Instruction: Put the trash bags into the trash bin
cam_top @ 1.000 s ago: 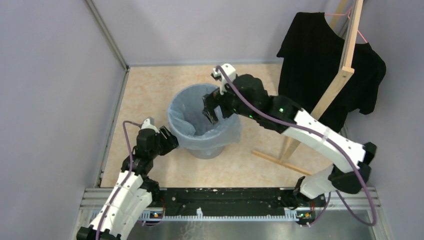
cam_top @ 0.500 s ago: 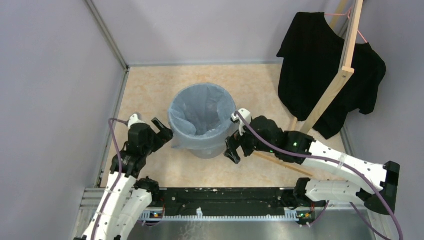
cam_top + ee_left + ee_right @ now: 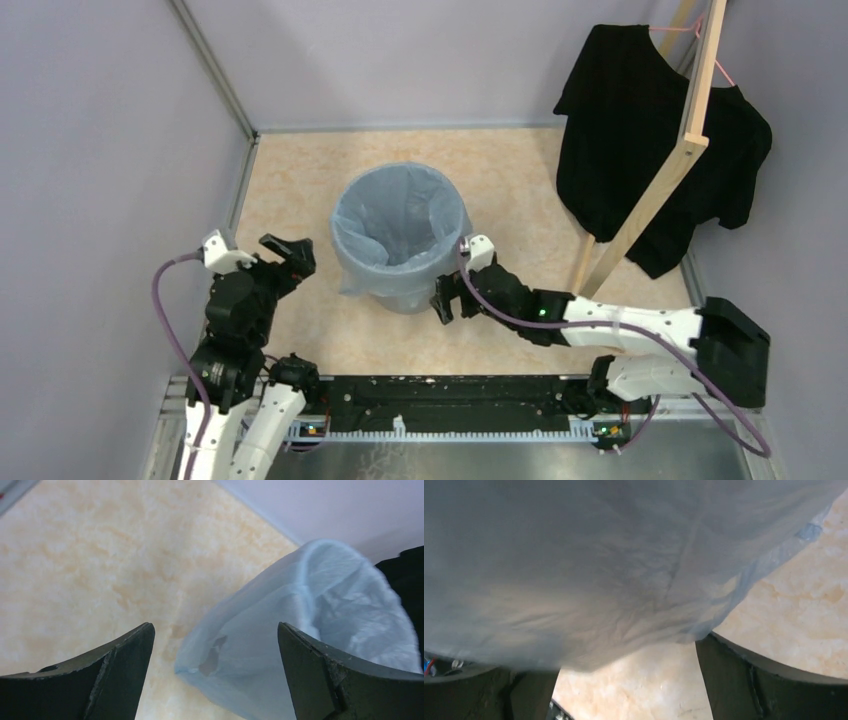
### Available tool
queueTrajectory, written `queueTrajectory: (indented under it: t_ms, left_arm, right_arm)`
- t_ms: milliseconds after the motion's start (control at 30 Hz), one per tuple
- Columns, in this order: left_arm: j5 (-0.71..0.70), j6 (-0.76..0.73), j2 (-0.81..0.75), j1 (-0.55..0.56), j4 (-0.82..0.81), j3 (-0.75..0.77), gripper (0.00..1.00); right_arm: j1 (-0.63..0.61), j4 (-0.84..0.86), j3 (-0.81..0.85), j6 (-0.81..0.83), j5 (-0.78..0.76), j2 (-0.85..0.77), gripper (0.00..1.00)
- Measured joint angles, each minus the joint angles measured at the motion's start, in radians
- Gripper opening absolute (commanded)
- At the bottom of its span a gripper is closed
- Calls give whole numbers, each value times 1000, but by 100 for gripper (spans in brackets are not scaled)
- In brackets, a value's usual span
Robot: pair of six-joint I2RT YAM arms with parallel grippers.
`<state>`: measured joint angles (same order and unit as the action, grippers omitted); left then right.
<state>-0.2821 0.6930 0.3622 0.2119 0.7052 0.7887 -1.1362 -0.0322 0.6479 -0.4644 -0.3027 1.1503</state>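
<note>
The grey trash bin stands upright mid-floor, lined with a pale blue trash bag whose edge is folded down over the rim. My left gripper is open, left of the bin and apart from it. In the left wrist view the trash bag lies ahead between the spread left gripper jaws, which hold nothing. My right gripper is open, low at the bin's near right side. In the right wrist view the trash bag hangs over the right gripper and hides one fingertip.
A black T-shirt hangs on a wooden rack at the back right, and the rack's foot lies on the floor just behind my right arm. Purple walls close in both sides. A metal rail runs along the near edge.
My left gripper opened and pulled back left, away from the bin's rim. My right arm came out of the bin and dropped to its near right side.
</note>
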Motion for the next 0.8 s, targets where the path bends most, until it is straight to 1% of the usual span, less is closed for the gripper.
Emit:
queueTrajectory:
  t_ms: [167, 233, 400, 667, 800]
  left_arm:
    - [2, -99, -7, 11, -86, 90, 99]
    - [8, -129, -22, 15, -109, 96, 99]
    - [12, -208, -66, 37, -112, 96, 99]
    - [-47, -278, -147, 80, -84, 64, 99]
    - [-55, -284, -176, 95, -73, 29, 99]
  right_arm:
    - [-1, 253, 4, -44, -98, 210, 99]
    - [-1, 317, 18, -56, -121, 294, 99]
    - [-3, 398, 132, -80, -190, 520, 99]
    - [-5, 557, 331, -68, -274, 721, 99]
    - [-4, 584, 439, -48, -295, 804, 98]
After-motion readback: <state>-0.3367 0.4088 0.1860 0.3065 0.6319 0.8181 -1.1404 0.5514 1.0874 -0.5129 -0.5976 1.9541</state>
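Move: The grey trash bin, already lined with the trash bag, has its middle about 13 cm ahead and 8 cm left of the right hand, at nearly its height. The bag is centred on the same spot but some 8 cm above that hand, its loose edge hanging close by the fingers. From the left hand the bin's middle lies roughly 22 cm to the right, 11 cm ahead and 13 cm lower. The lined bin is pushed along the table from its near right side by the open right gripper, which sweeps left and forward nearly 20 cm, dipping about 6 cm before climbing partway again, fingers spread under the bag's edge, wrist turning some 15 degrees clockwise. The open left hand clears upward, then draws back slightly and eases down, its fingers tipping up. ##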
